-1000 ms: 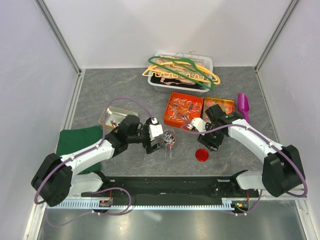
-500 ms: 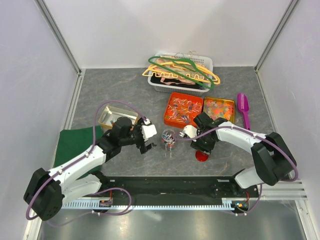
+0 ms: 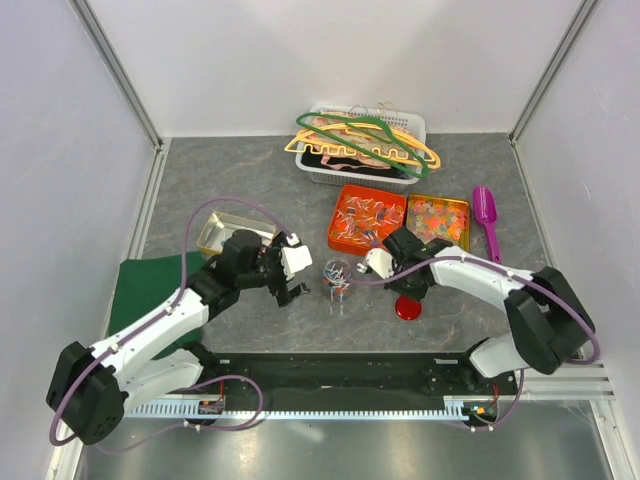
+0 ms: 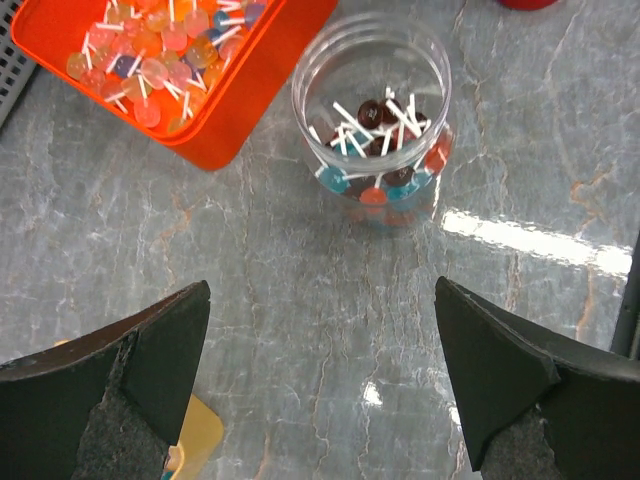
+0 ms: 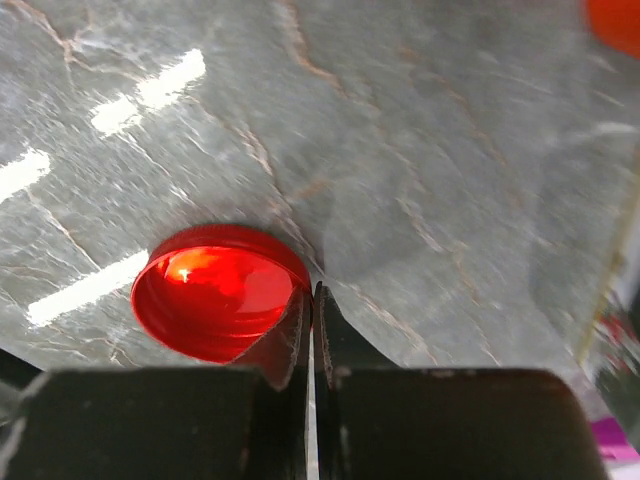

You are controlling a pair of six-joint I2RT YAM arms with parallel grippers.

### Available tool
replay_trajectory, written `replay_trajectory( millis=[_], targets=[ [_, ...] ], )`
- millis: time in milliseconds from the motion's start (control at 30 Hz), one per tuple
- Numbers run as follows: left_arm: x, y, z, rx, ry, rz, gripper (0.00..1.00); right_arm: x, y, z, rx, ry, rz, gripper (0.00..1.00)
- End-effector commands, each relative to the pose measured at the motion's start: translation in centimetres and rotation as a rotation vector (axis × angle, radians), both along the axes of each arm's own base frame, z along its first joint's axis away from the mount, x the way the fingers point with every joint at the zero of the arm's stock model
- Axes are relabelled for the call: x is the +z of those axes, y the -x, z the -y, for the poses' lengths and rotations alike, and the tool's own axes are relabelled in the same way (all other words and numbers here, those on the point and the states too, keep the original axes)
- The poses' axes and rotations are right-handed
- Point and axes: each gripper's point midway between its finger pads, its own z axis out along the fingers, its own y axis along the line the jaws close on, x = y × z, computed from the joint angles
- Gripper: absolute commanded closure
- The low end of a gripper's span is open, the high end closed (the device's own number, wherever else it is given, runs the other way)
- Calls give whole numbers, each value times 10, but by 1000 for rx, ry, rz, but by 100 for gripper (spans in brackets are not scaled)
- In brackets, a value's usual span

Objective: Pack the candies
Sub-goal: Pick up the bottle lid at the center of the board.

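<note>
The candies [image 4: 160,50] are small coloured sweets on white sticks, heaped in an orange tray [image 3: 367,217]. More of them lie in the clear open jar [image 3: 337,277], which shows in the left wrist view as the jar [image 4: 372,115]. My left gripper [image 3: 298,270] stands wide open just left of the jar, nothing between its fingers [image 4: 320,290]. The right gripper [image 3: 402,293] is shut on the rim of a red lid [image 5: 210,290], one finger inside it and one outside. The lid [image 3: 407,308] lies on the table right of the jar.
A white basket [image 3: 415,125] with coat hangers stands at the back. Right of the orange tray are a yellow tray [image 3: 438,215] of sweets and a purple scoop [image 3: 486,215]. A metal tin [image 3: 225,232] and a green cloth [image 3: 150,285] lie on the left.
My right gripper came down onto the red lid and shut on its rim. The left gripper drew back left from the jar and stayed open.
</note>
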Motion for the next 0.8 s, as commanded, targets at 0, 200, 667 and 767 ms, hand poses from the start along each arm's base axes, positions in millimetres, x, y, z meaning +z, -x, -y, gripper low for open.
replay_trajectory(
  millis=[0,200,667,767],
  targets=[
    [42,2,8,-66,26,40,0,49,-28,-7,-59,-74,195,100],
    [89,38,29,-293,81,-86,0,155,-68,-12,-142,-189,511,100],
    [143,-15,81,-264,99,-405,1,298,-116,-17,-193,-247,964,100],
    [147,-30,96,-261,101,-504,3,300,-113,-28,-168,-250,982,100]
  ],
)
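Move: The red lid is already pinched by its rim in the right hand, its middle about 3 cm back from the fingertips. From that hand the candy jar stands some 15 cm left and 3 cm ahead; the orange lollipop tray is about 17 cm ahead and 9 cm left, the gummy tray 17 cm ahead and 8 cm right. From the empty left hand, the lid lies roughly 24 cm right, 7 cm back and 11 cm below. Right hand lifts the still-pinched lid some 27 cm and forward, fingers tipping outward 50 degrees; left rises, rightward. ##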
